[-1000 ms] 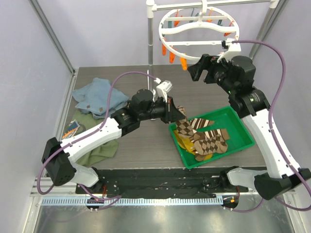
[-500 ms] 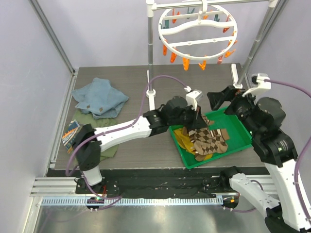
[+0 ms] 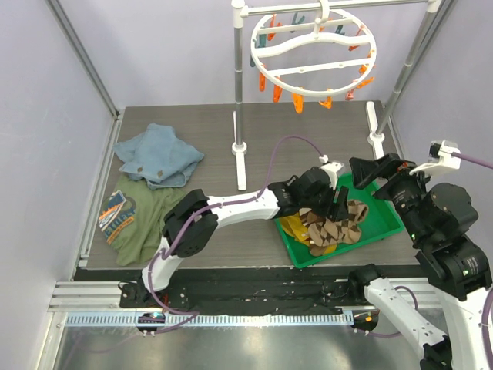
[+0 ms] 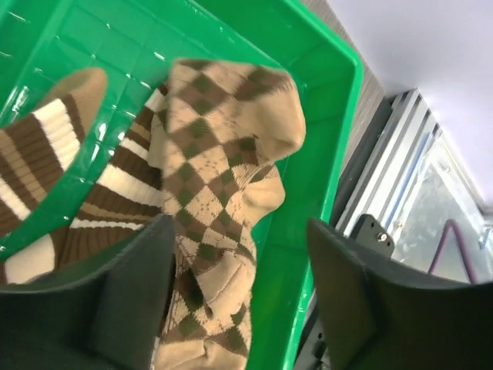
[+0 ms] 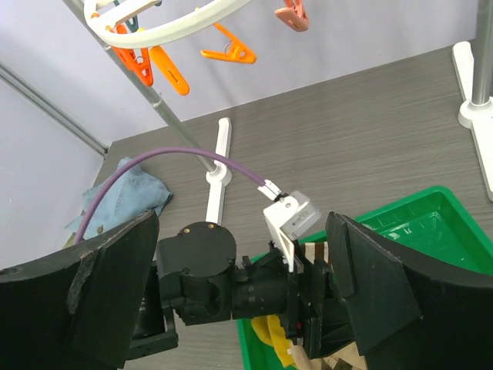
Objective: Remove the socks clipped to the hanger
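The white round hanger (image 3: pixel 314 50) hangs from the rail with orange and teal clips; no sock shows on it. It also shows in the right wrist view (image 5: pixel 177 19). Diamond-patterned socks (image 3: pixel 333 225), striped ones and a mustard-yellow one (image 3: pixel 293 227) lie in a green tray (image 3: pixel 362 244). My left gripper (image 3: pixel 340 205) is open and empty low over the tray, above a diamond sock (image 4: pixel 223 154) and a striped sock (image 4: pixel 46 162). My right gripper (image 3: pixel 383 171) is open and empty above the tray's far right corner. Its fingers frame the left wrist (image 5: pixel 231 285).
A blue cloth (image 3: pixel 158 154) and an olive-green cloth (image 3: pixel 150 220) lie at the left, with a small printed pack (image 3: pixel 115 212). The grey rail stand's left pole (image 3: pixel 239 100) and right pole (image 3: pixel 407 73) rise from white feet on the table.
My left gripper has reached right over the tray and the diamond sock now lies in it. My right arm has dropped from beside the hanger to the tray's right side.
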You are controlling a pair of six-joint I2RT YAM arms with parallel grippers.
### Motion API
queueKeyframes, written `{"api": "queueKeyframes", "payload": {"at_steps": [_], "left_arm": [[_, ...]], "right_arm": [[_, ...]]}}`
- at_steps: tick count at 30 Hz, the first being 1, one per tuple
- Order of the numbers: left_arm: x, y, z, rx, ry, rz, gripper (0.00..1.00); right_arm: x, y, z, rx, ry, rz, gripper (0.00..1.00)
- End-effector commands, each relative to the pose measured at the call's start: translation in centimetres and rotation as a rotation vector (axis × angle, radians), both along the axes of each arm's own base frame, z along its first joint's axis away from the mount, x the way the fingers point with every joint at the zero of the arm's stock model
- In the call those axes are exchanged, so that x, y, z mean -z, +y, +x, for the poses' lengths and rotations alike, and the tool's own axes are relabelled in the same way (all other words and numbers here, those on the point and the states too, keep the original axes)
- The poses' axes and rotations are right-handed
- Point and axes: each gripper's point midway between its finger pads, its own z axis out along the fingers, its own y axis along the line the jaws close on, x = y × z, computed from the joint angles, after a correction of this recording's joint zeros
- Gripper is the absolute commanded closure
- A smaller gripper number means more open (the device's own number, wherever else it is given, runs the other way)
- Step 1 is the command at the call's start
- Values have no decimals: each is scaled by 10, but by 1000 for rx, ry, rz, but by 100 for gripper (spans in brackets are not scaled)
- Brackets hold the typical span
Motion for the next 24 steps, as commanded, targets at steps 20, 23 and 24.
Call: {"api": "queueKeyframes", "payload": {"at_steps": [20,23,24], "left_arm": [[-209,193,3,-394,-377,-106,0],[-218,222,-8,-408,-392,-117,0],[-219,230,-10,-413,-398,-116,0]], "right_arm": [[25,35,-11,-198,33,32,0],[26,48,-15,-273,15,50,0],[26,49,-15,-281,12,59,0]]}}
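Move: The top argyle sock lies in the green basket about 7 cm below the left hand, some 4 cm to its right and 1 cm ahead. At about the same depth, the striped sock lies roughly 8 cm ahead and 5 cm to the left of that hand, and the yellow sock about 13 cm to its left, level with it. From the right hand, the argyle sock is some 7 cm ahead, 5 cm to the right and 32 cm below. The argyle sock is left in the basket as the left fingers, already well apart, spread fully. The left hand climbs straight up first, then up and left over the basket's left side, about 20 cm each way, rolling and swinging counter-clockwise. The empty, wide-open right hand, nearly still at first, sinks about 4 cm and drifts 3 cm left, turning some 10 degrees counter-clockwise. ##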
